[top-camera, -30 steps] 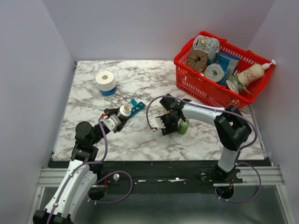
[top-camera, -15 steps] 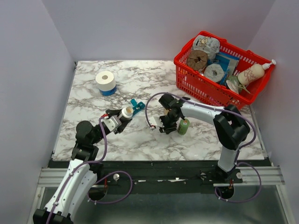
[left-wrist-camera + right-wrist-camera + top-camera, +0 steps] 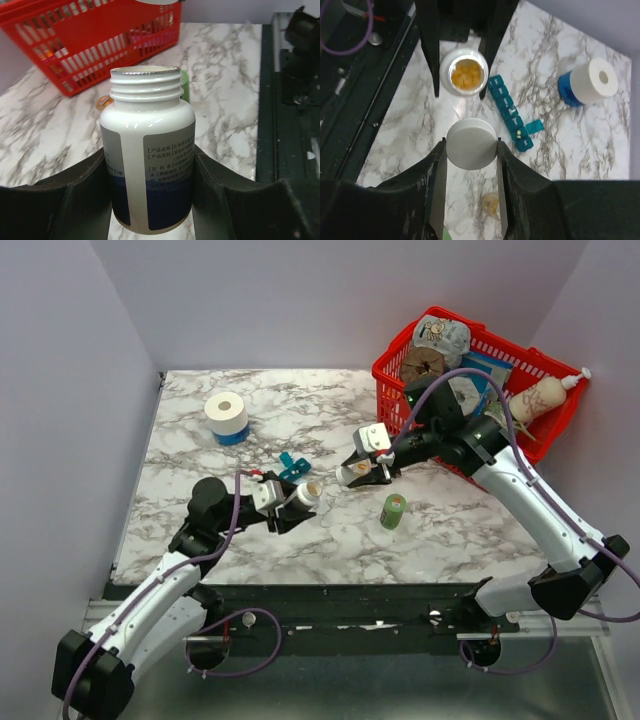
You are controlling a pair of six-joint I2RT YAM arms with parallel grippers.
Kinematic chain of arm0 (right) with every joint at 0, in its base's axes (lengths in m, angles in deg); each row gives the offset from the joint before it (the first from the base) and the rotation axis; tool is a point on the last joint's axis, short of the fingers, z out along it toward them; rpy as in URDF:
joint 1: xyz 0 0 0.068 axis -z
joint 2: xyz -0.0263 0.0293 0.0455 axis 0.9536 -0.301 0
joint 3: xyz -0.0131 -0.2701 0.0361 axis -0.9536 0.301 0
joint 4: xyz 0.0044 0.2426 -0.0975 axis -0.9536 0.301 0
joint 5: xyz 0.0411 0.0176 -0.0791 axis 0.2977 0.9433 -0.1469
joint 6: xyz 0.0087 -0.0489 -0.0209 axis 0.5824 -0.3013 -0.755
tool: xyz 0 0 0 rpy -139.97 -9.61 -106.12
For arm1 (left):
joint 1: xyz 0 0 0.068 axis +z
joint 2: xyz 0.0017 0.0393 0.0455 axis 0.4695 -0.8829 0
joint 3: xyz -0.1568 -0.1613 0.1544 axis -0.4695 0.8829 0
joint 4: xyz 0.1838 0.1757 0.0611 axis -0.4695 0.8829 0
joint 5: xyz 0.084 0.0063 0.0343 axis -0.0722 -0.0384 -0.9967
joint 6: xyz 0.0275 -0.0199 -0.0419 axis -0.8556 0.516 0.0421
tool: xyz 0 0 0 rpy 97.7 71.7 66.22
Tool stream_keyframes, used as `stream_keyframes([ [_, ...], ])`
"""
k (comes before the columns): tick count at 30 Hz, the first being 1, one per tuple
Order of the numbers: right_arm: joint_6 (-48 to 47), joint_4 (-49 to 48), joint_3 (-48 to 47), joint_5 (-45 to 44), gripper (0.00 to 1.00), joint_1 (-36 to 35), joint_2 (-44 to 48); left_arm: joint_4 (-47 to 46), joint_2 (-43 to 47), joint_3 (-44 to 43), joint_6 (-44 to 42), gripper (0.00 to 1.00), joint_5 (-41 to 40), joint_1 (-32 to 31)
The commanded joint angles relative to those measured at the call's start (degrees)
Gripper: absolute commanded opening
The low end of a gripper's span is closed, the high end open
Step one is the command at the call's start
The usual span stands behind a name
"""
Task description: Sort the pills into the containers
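Note:
My left gripper (image 3: 292, 502) (image 3: 147, 172) is shut on a white pill bottle (image 3: 307, 494) (image 3: 146, 150) with its cap off and its threaded neck bare. The right wrist view looks down into that bottle (image 3: 466, 75), which holds yellow pills (image 3: 466, 76). My right gripper (image 3: 357, 473) (image 3: 471, 147) hovers above the table, shut on the bottle's white cap (image 3: 471, 143). The containers (image 3: 292, 466) (image 3: 510, 112), a teal strip of compartments, lie just behind the bottle. One lid (image 3: 535, 126) stands open, with two small pills (image 3: 519, 133) inside that compartment.
A small green bottle (image 3: 393, 511) (image 3: 185, 82) stands right of centre. An amber blob (image 3: 491, 204) (image 3: 104, 102) lies on the marble under my right gripper. A red basket (image 3: 432, 440) (image 3: 100, 45) full of items sits at the back right. A white roll on a blue base (image 3: 226, 415) (image 3: 590, 82) stands at the back left.
My right arm has left the spot beside the green bottle, risen and swung back, and now grips the white cap. My left gripper has carried the bottle rightwards.

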Motion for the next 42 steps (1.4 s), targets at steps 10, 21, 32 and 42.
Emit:
stream_keyframes([
  [10,1.4,6.5,-0.2,13.6,0.23,-0.3,0.0,-2.4,-12.0,-9.5,5.1,0.00,0.9,-10.2],
  [21,1.5,6.3,-1.5,12.6,0.24,-1.4,-2.3,-1.0,-13.6,-10.9,5.3,0.00,1.5,-12.0],
  [32,0.8,6.5,-1.4,9.1,0.24,-1.6,-3.5,-1.7,-13.5,-10.0,5.6,0.00,2.7,-12.2],
  [42,0.5,6.3,-0.8,7.1,0.24,-1.6,-4.5,-3.2,-12.8,-9.3,7.5,0.00,3.5,-12.2],
])
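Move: Ahead of the left hand, which already holds the open white bottle, the right hand's white cap lies about 5 cm ahead, 10 cm right and 6 cm up. From the right hand, the bottle is about 4 cm back, 9 cm left and 4 cm below. Well below the right hand, the yellow jar stands some 16 cm ahead and 5 cm right, the green bottle 5 cm ahead and 14 cm right. Bringing the open bottle to the cap, the left hand slides about 6 cm right and a little back, turning some 10 degrees clockwise and rolling about as much, most of it early. The right hand draws the cap back about 4 cm, then eases slightly forward and down onto the bottle's rim; both grips keep their hold. ##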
